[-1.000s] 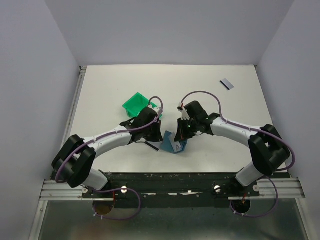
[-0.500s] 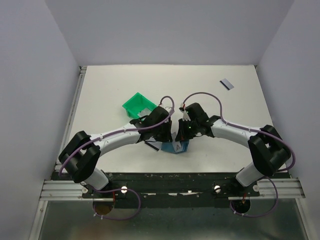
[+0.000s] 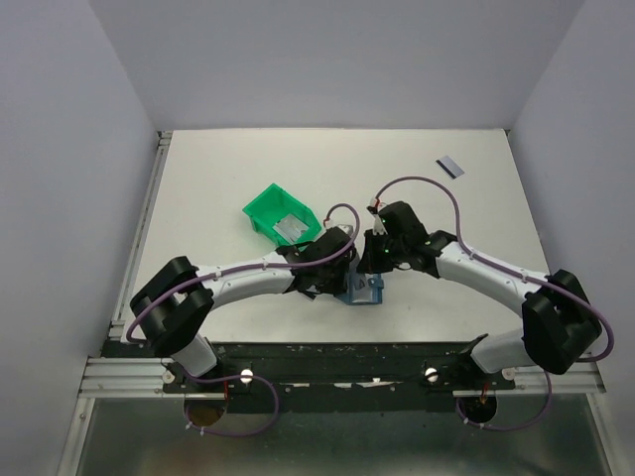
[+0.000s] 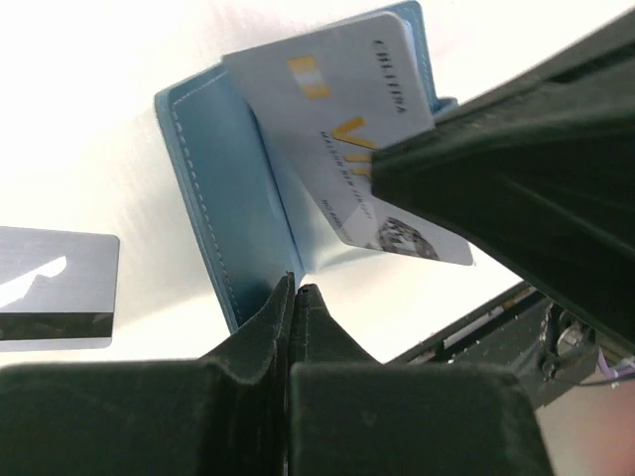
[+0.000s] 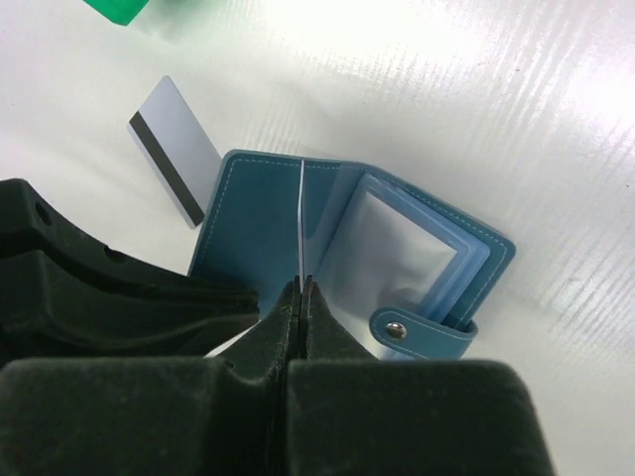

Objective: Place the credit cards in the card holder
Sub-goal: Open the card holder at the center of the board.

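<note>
The card holder [image 3: 363, 294] lies open on the table, slate-blue with clear sleeves and a stud strap [image 5: 397, 330]. My right gripper [image 5: 301, 286] is shut on a credit card [image 4: 337, 109], which stands on edge [image 5: 301, 213] in the holder's fold. My left gripper [image 4: 296, 288] is shut, with its tips against the near edge of the holder's left cover [image 4: 233, 208]; nothing shows between them. A second credit card [image 5: 169, 139] with a dark stripe lies flat just beside the holder. A third one [image 3: 449, 168] lies far off at the back right.
A green plastic bin [image 3: 268, 211] stands just behind my left wrist, with a pale flat piece inside. Both arms meet over the holder near the table's front edge [image 3: 298, 342]. Grey walls close in both sides and the back.
My left arm has swung right from beside the bin to the holder. The holder has gone from propped up to lying open. My right gripper has shifted slightly right, up and back with its card.
</note>
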{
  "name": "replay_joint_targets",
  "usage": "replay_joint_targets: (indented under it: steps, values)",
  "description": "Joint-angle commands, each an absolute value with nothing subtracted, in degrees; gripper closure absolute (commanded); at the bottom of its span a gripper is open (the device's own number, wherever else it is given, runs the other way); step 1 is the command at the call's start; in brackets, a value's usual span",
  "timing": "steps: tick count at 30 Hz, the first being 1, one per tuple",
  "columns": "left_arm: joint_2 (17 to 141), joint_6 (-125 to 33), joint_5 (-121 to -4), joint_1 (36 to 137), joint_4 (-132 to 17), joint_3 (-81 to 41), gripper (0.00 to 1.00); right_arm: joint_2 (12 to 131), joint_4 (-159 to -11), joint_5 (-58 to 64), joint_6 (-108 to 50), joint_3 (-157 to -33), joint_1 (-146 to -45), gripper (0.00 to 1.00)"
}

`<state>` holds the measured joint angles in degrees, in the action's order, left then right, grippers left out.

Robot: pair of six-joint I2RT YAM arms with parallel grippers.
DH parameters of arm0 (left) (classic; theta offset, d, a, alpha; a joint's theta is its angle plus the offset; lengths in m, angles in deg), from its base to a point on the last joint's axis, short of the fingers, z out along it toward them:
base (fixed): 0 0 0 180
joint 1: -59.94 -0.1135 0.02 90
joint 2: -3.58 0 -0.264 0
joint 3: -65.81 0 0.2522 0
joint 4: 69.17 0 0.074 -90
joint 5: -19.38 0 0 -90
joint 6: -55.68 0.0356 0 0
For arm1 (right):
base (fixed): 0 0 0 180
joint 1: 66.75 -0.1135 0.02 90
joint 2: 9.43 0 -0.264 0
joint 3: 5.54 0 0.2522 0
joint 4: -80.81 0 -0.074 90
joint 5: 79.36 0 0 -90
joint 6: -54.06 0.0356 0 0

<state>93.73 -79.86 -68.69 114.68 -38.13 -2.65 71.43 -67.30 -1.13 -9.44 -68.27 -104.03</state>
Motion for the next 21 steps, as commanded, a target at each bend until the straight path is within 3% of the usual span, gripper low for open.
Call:
replay_joint_targets:
  steps: [1, 21]
  values:
    - [95.07, -82.57, -73.25, 115.75, -36.95, -4.81, 1.0, 69.94, -63.81, 2.37, -10.36, -66.58, -104.1, 1.0]
    - [100.35, -82.22, -72.2, 116.46, -39.15, -5.34, 1.0, 67.3, -56.34, 10.29, -6.85, -64.39, -104.1, 1.0]
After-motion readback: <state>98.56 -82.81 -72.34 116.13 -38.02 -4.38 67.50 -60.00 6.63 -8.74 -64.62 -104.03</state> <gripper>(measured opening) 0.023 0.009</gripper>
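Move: The open card holder's clear pocket lies about 4 cm to the right of the shut left fingers, 1 cm ahead and some 4 cm lower. From the right hand, which already holds a credit card, the pocket is roughly 3 cm right, 2 cm back and 7 cm below. The loose striped card lies about 11 cm to the left hand's left, level with it fore and aft and 4 cm down. Over the card holder's pocket, the still-pinched credit card is swept some 5 cm, mainly to the right with some back and down, towards the snap strap, the right fingers tilting about 10 degrees steeper. The shut left fingertips sink about 2 cm beside the spine, between the cover and the pocket. ##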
